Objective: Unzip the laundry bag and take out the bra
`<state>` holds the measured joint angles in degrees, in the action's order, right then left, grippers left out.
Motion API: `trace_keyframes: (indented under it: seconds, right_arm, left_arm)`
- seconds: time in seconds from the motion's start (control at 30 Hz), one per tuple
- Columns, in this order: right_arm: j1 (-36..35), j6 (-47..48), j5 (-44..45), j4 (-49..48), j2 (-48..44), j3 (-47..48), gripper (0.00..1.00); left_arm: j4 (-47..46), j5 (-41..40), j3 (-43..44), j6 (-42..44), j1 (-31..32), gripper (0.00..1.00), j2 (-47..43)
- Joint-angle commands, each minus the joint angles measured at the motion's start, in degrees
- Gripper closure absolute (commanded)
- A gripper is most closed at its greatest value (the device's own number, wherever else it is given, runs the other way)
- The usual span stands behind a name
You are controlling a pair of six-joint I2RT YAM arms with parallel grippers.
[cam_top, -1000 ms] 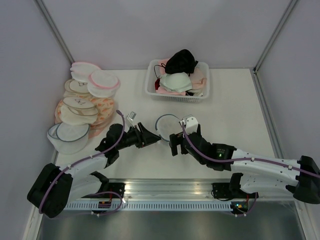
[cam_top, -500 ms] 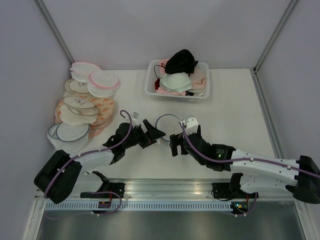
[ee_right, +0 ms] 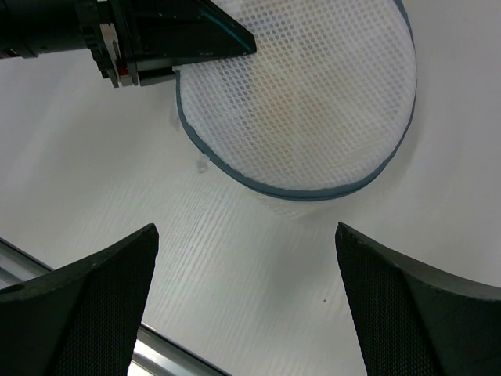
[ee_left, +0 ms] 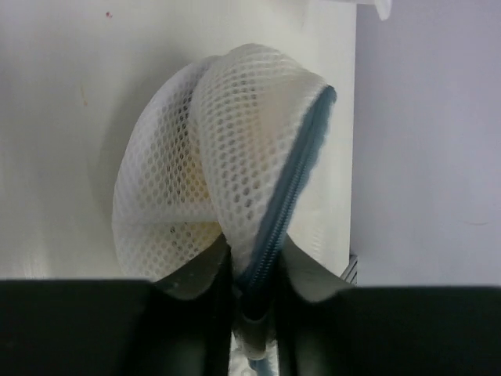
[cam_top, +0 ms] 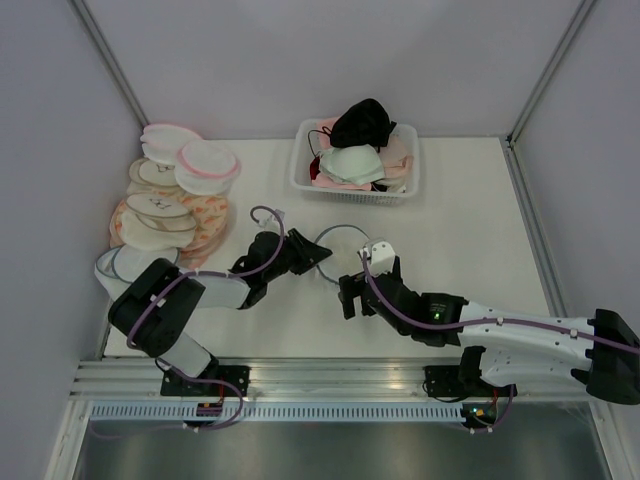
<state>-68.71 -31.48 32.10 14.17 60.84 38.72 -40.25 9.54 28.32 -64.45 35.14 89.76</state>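
Observation:
The laundry bag, a round white mesh pouch with a blue-grey zipper rim, lies mid-table with its left edge raised. My left gripper is shut on that rim, and the left wrist view shows the zipper pinched between the jaws of the left gripper. The bra is hidden inside the laundry bag; only a faint yellowish tint shows through the mesh. My right gripper hovers just in front of the bag. In its own view the right gripper is wide open over bare table and holds nothing.
A white basket of bras, a black one on top, stands at the back. A pile of round pink-rimmed and beige patterned bags fills the left side. A metal rail runs along the near edge.
My left arm has reached forward and right to the bag; its jaws opened wide, then closed on the zipper rim, lifting that edge. My right gripper has drawn back slightly.

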Motion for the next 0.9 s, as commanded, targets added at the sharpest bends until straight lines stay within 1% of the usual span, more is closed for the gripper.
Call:
trace_keyframes:
  seconds: [0.0,0.03,0.07,0.2,0.3,0.33,0.4,0.43,0.47,0.5,0.53,0.6,0.63,0.7,0.73,0.83,0.87]
  right_arm:
    - [-0.64,-1.65,2.27,-0.29,-1.33,-1.1,0.02]
    - [-0.55,-1.91,2.62,-0.29,-1.6,-1.28,0.02]
    - [-0.64,-2.26,2.97,-0.46,-1.6,-1.37,0.02]
    - [-1.16,-3.23,2.8,-2.3,-1.08,-1.72,0.02]
    - [-2.13,-4.46,1.92,-4.85,0.41,-2.15,0.03]
    - [-2.92,-4.9,1.39,-6.86,0.77,-2.33,0.04]
    - [-3.45,-7.35,-1.31,-11.42,1.38,-3.64,0.05]
    - [-3.8,-8.41,-2.64,-13.36,1.3,-4.35,0.08]
    - [-3.89,-9.2,-4.13,-16.08,1.04,-5.22,0.1]
    - [-4.06,-11.21,-6.58,-20.98,0.25,-7.5,0.11]
    - [-4.41,-11.93,-7.83,-23.47,-0.28,-8.65,0.14]
    - [-4.94,-14.29,-8.28,-27.51,-2.29,-11.11,0.18]
    - [-5.47,-14.92,-8.97,-28.4,-2.91,-11.73,0.24]
    - [-5.73,-16.06,-9.51,-29.29,-4.93,-12.87,0.27]
    - [-6.08,-16.93,-9.68,-29.12,-5.46,-13.14,0.29]
    - [-7.05,-18.25,-8.99,-26.75,-7.22,-13.06,0.29]
    - [-7.49,-18.35,-7.5,-26.05,-7.66,-12.79,0.29]
  left_arm:
    - [-8.35,0.22,-1.06,-0.59,0.02,0.77,-0.63]
    - [-8.61,0.56,-2.03,-0.68,-0.07,0.9,-1.59]
    - [-8.53,0.65,-2.47,-0.86,-0.07,0.97,-2.04]
    - [-9.76,-0.13,-5.81,-5.23,1.07,0.98,-4.85]
    - [-8.89,-3.2,-8.62,-9.19,2.91,0.98,-7.57]
    - [-8.53,-5.65,-9.32,-12.17,4.4,0.98,-8.36]
    - [-7.22,-8.91,-11.35,-15.34,6.95,0.98,-11.08]
    - [-6.08,-12.32,-12.31,-16.32,7.66,0.98,-12.22]
    - [-5.02,-13.57,-12.58,-17.28,8.19,0.98,-13.28]
    - [-2.93,-14.63,-12.84,-19.21,8.98,0.98,-15.38]
    - [-2.3,-16.29,-13.37,-19.92,9.25,0.98,-16.36]
    - [0.07,-17.45,-13.55,-21.94,9.6,0.98,-19.16]
    - [1.82,-18.23,-13.55,-22.21,9.6,0.98,-19.96]
    - [4.99,-19.12,-12.76,-22.39,9.69,0.98,-21.63]
    - [9.79,-20.25,-11.54,-22.74,9.69,0.98,-22.95]
    - [11.86,-21.58,-10.83,-23.53,9.69,0.98,-23.49]
    - [11.77,-21.76,-10.83,-23.79,9.69,0.98,-23.4]
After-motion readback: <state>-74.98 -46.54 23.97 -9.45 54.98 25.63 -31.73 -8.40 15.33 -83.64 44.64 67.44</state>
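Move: The laundry bag's zip rim is right at the left hand's half-open fingertips, the bag's middle about 1 cm back, 3 cm right and 4 cm below. The white basket stands some 21 cm ahead and 7 cm right of the left hand, the bag pile about 8 cm ahead and 38 cm left. From the wide-open right hand, the zip pull lies roughly 6 cm ahead, 7 cm left and 6 cm below, the bag's middle 10 cm ahead, 3 cm left and 8 cm below. The left fingers shut on the zip rim and pinch it, then drag the bag back about 6 cm and, still gripping, swing a little left and up while turning counter-clockwise. The right hand first dips slightly, then sweeps back and left some 7 cm along the bag's near side and lifts at the end, rolling its left side up by nearly 30 degrees as its fingers narrow but stay apart and empty. ##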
